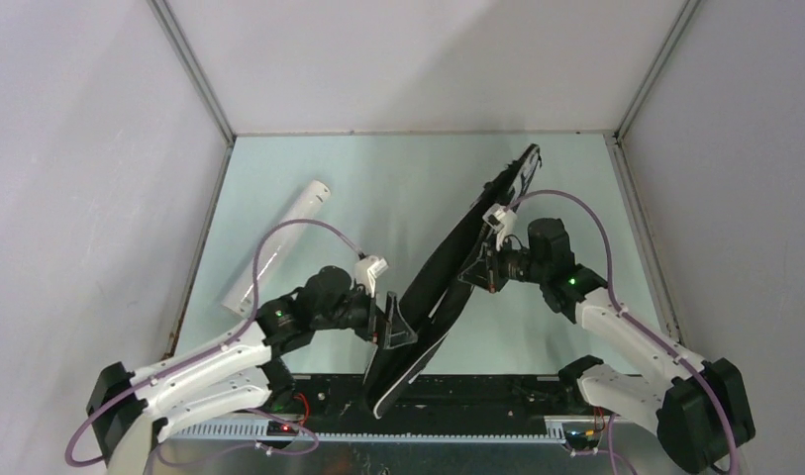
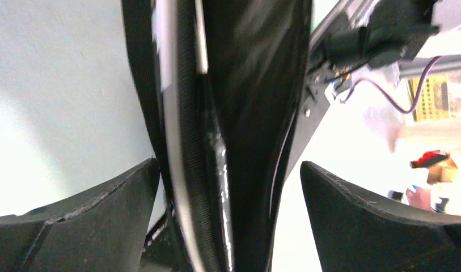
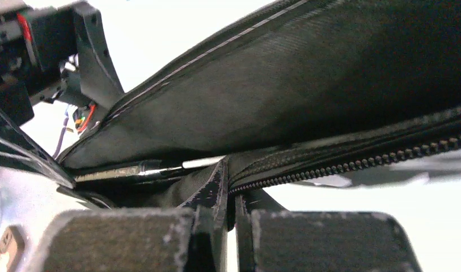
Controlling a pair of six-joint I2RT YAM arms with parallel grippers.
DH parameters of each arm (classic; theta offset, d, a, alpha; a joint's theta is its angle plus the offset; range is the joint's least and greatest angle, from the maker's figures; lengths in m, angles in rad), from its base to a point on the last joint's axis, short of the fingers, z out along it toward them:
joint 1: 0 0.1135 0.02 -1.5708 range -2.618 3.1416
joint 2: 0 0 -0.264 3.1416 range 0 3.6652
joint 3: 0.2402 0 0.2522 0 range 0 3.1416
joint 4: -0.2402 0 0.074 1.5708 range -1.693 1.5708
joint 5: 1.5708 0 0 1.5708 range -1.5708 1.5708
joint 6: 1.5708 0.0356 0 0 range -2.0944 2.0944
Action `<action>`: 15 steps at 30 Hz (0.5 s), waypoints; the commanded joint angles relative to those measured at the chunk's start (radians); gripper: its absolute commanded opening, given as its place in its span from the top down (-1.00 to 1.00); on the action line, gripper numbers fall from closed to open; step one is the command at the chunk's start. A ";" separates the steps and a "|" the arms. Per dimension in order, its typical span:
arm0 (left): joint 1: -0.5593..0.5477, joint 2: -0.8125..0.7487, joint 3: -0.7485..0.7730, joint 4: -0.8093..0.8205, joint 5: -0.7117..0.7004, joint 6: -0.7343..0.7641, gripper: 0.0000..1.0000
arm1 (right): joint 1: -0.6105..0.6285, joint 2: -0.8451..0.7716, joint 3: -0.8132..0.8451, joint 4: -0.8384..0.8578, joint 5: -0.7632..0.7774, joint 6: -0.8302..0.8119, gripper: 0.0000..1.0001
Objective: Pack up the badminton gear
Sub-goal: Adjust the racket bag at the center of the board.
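The black racket bag point(image 1: 446, 269) stands on its edge, running diagonally from the table's near edge to the far right. My right gripper point(image 1: 480, 265) is shut on the bag's fabric point(image 3: 231, 190) beside the zipper point(image 3: 352, 165), holding it up. My left gripper point(image 1: 402, 331) is open and straddles the bag's lower part point(image 2: 245, 113), with one finger point(image 2: 97, 215) on each side and not pinching. A racket handle point(image 2: 170, 130) shows inside the bag's opening, and a silver shaft point(image 3: 202, 163) shows in the right wrist view. The white tube point(image 1: 276, 242) lies at the left. No shuttlecocks are in view.
Grey enclosure walls point(image 1: 81, 198) close in the table on the left, right and far side. A black rail point(image 1: 497, 394) runs along the near edge between the arm bases. The pale green tabletop point(image 1: 398, 188) lies bare between the tube and the bag.
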 commanded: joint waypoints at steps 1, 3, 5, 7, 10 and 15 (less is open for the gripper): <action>-0.004 -0.070 0.143 -0.014 -0.157 0.080 -0.99 | -0.016 0.065 0.166 0.115 -0.268 -0.263 1.00; -0.004 -0.103 0.206 -0.063 -0.291 0.101 -0.99 | -0.027 0.114 0.230 0.043 -0.342 -0.340 1.00; -0.005 -0.143 0.242 -0.073 -0.421 0.111 -0.99 | -0.043 0.160 0.287 -0.014 -0.407 -0.387 1.00; -0.003 -0.179 0.273 -0.080 -0.575 0.108 -0.99 | -0.067 0.203 0.355 -0.057 -0.493 -0.441 1.00; 0.001 -0.202 0.335 -0.113 -0.820 0.099 -0.99 | -0.099 0.260 0.423 -0.149 -0.615 -0.528 1.00; 0.113 -0.189 0.389 -0.146 -0.891 0.067 -0.99 | -0.086 0.314 0.574 -0.471 -0.649 -0.831 1.00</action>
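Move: The middle of the racket bag lies about 12 cm ahead of the open left hand and 13 cm to its right, at nearly its height; the white tube lies some 19 cm ahead, 34 cm to its left and 14 cm below. The right hand already pinches the bag's zipped edge; the board's centre lies about 7 cm ahead of it, 11 cm to its left and 17 cm below. Open left hand rises 18 cm, forward, leaving the bag; right lifts 7 cm, turning its pinched edge counter-clockwise. ##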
